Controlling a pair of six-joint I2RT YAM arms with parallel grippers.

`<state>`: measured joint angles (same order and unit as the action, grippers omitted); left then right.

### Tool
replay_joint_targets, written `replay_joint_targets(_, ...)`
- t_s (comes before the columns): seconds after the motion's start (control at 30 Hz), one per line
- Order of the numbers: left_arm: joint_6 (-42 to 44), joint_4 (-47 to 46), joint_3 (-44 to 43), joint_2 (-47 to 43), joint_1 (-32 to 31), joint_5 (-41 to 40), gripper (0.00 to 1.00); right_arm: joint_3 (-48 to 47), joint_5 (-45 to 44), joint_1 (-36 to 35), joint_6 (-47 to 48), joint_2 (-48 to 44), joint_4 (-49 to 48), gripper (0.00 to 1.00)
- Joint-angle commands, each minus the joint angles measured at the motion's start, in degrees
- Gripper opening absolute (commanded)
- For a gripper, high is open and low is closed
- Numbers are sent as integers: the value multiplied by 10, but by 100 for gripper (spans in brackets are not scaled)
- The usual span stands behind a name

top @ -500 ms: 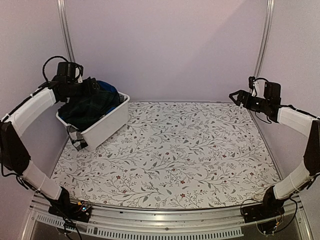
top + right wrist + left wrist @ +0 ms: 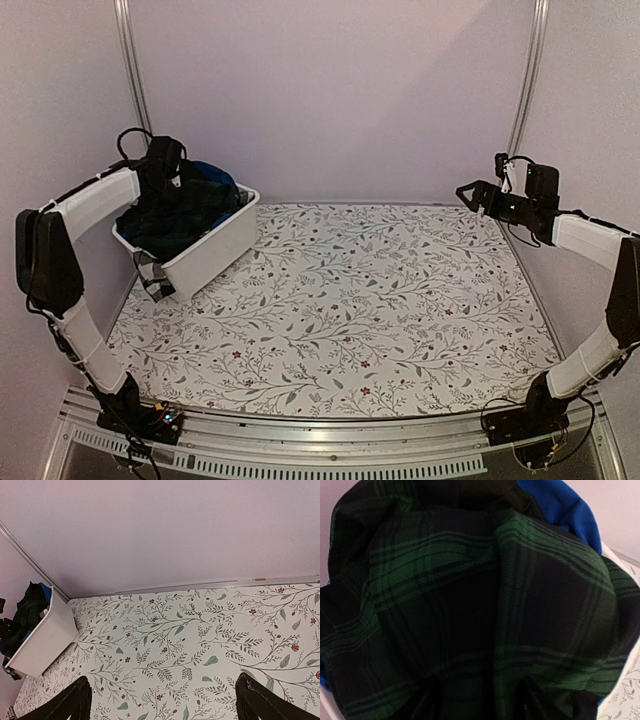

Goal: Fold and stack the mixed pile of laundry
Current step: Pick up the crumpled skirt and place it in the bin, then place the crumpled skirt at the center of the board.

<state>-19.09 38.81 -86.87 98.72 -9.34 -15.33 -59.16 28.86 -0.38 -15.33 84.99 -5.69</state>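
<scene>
The mixed laundry pile sits in a white tub [image 2: 205,262] at the back left. A dark green-navy tartan garment [image 2: 180,225] lies on top, a bright blue one [image 2: 215,172] behind it, and a black-and-white checked shirt [image 2: 152,275] hangs over the tub's near corner. My left gripper [image 2: 178,195] is pressed down into the tartan cloth [image 2: 470,605], which fills the left wrist view. Its fingers are dark shapes sunk in the folds, too dim to judge. Blue cloth [image 2: 560,505] shows at the upper right. My right gripper [image 2: 470,195] hovers open and empty over the table's far right [image 2: 162,700].
The floral-patterned table cover [image 2: 350,300] spreads between the arms. In the right wrist view the tub [image 2: 45,640] stands at the far left against the wall. Metal frame posts [image 2: 130,60] rise at both back corners. A rail runs along the near edge [image 2: 330,440].
My left arm has come down, pushing its gripper down into the tartan garment in the tub. The right arm has stayed still.
</scene>
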Motion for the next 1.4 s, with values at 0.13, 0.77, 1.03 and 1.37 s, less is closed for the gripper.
replay_joint_targets(0.13,12,13,-83,-11,7,7,1,5,5,-4,9,9,-10,99)
replay_joint_targets(0.77,127,-105,-514,66,-99,94,0,40,72,-11,-35,-9,-41,99)
replay_joint_targets(1.03,138,-211,-529,102,-225,232,0,91,50,-12,-66,-57,-82,99)
replay_joint_targets(1.37,112,-247,-405,153,-297,387,0,160,4,-12,-92,-133,-74,99)
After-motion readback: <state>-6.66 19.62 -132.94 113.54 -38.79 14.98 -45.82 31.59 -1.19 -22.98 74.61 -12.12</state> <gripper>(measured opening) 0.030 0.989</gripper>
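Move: The green-and-black plaid skirt lies heaped in the white bin right under the left fingers, its middle about 4 cm below and 3 cm back. The bin's middle is some 7 cm back, 2 cm right and 10 cm below; a blue garment shows roughly 5 cm ahead and 8 cm right, 3 cm below. A checked cloth hangs over the bin's near edge, some 19 cm back, 6 cm left and 8 cm lower. From the right hand the skirt is about level ahead, 84 cm left, 9 cm below. Up first, and fast: the left fingers finish closing on a fold of the skirt and pull it from the bin, then the hand arcs to the right over the table, about 36 cm, sinking a little at the end. It keeps its pinch while the fingers swing up towards level and turn some 60 degrees clockwise. The open, empty right hand eases back about 5 cm. ##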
